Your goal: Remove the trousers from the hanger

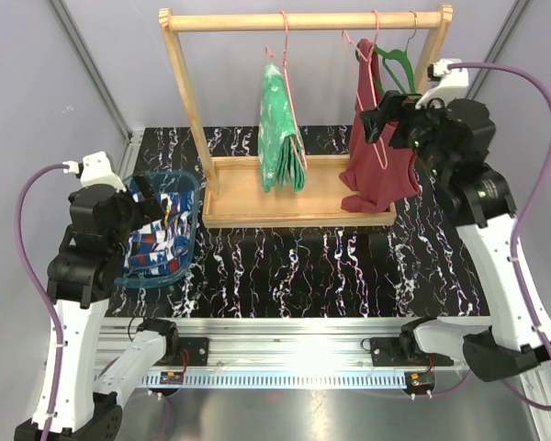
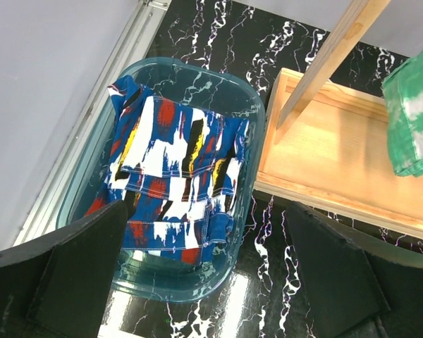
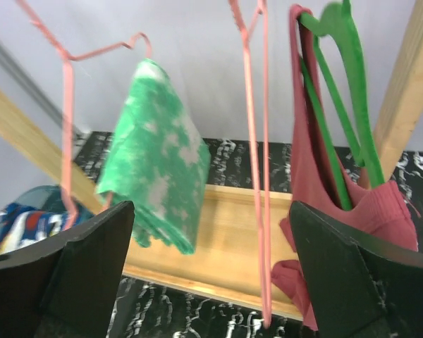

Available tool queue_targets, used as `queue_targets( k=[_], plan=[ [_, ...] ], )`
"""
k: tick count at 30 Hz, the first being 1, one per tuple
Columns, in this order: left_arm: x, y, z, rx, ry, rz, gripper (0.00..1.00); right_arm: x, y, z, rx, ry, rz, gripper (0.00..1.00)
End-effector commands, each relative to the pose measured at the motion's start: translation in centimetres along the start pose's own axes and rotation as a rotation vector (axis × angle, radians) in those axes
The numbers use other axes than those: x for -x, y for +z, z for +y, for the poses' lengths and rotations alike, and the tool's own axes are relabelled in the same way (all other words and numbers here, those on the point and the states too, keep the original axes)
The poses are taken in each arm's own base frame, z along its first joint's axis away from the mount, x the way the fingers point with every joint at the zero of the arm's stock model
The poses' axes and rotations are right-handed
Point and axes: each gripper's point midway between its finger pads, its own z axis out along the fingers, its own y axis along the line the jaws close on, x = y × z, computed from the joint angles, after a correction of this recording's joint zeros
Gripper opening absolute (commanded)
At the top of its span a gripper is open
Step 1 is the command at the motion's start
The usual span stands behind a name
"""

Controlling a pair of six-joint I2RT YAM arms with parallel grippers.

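The mottled green-and-white trousers (image 1: pixel 280 138) (image 3: pixel 155 162) hang folded over a pink hanger (image 1: pixel 286 55) on the wooden rail. The blue patched trousers (image 1: pixel 161 243) (image 2: pixel 173 176) lie inside the teal basket (image 1: pixel 156 280) (image 2: pixel 190 289). My right gripper (image 1: pixel 383 119) (image 3: pixel 211 225) is open, raised beside the rack. A bare pink hanger (image 3: pixel 257 176) dangles between its fingers, touching neither. My left gripper (image 1: pixel 149 197) (image 2: pixel 206 211) hovers open over the basket, holding nothing.
A maroon tank top (image 1: pixel 381 165) (image 3: pixel 324 190) hangs on a green hanger (image 3: pixel 338 84) at the rail's right end, close to my right gripper. The wooden rack base (image 1: pixel 257 197) (image 2: pixel 338 155) sits mid-table on the black marbled top (image 1: pixel 303 266).
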Motion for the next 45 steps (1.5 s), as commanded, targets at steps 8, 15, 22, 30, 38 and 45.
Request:
queue_targets(
  k=[8,15,22,30,38,45],
  plan=[
    [1.5,-1.1,-2.2,-0.126,-0.037,-0.05,0.99,4.4,-3.2,7.7,0.385,0.093,-0.019,0.99],
    [1.0,-0.6,-2.8,-0.147,-0.049,-0.013,0.99,2.1,1.3,10.6,0.345,0.02,0.112,0.99],
    [0.5,-0.3,-3.2,-0.162,-0.036,0.003,0.99,-3.3,7.5,11.0,0.126,-0.085,0.225,0.84],
    [0.1,-0.2,-2.9,-0.154,-0.002,0.012,0.99,-6.8,10.7,10.7,0.085,-0.132,0.305,0.26],
    [-0.2,0.2,-3.7,-0.189,0.008,0.034,0.99,-4.2,10.1,11.2,0.105,-0.107,0.211,0.0],
    [-0.3,0.7,-6.9,-0.333,0.003,0.087,0.99,-0.2,8.6,12.1,0.156,-0.059,0.058,0.0]
  ],
)
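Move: The right hand, open, is at the near side of the just-hung empty pink hanger, whose middle is about 13 cm ahead, level sideways and some 4 cm lower. It goes for the near arm of the green trousers' pink hanger, about 6 cm ahead, 16 cm left and 8 cm lower. The trousers hang some 12 cm beyond that arm; the maroon top is about 18 cm ahead of the hand, 5 cm right and 12 cm lower. From the left hand that hanger arm is roughly 18 cm ahead, 33 cm right and 5 cm higher. The open right hand backs about 4 cm off the empty hanger while rising some 7 cm, swings left, then drives forward and down to the near arm of the green trousers' hanger, ending about 15 cm left of its start, 6 cm farther out and 7 cm lower, with the fingers tipped down some 15 degrees and turned a little counter-clockwise. On the way down the fingers shut fully, pinching the thin pink bar, and ease back just under a centimetre with it, while the open left hand drifts about 4 cm to the right, the last part of it slightly forward and down. ##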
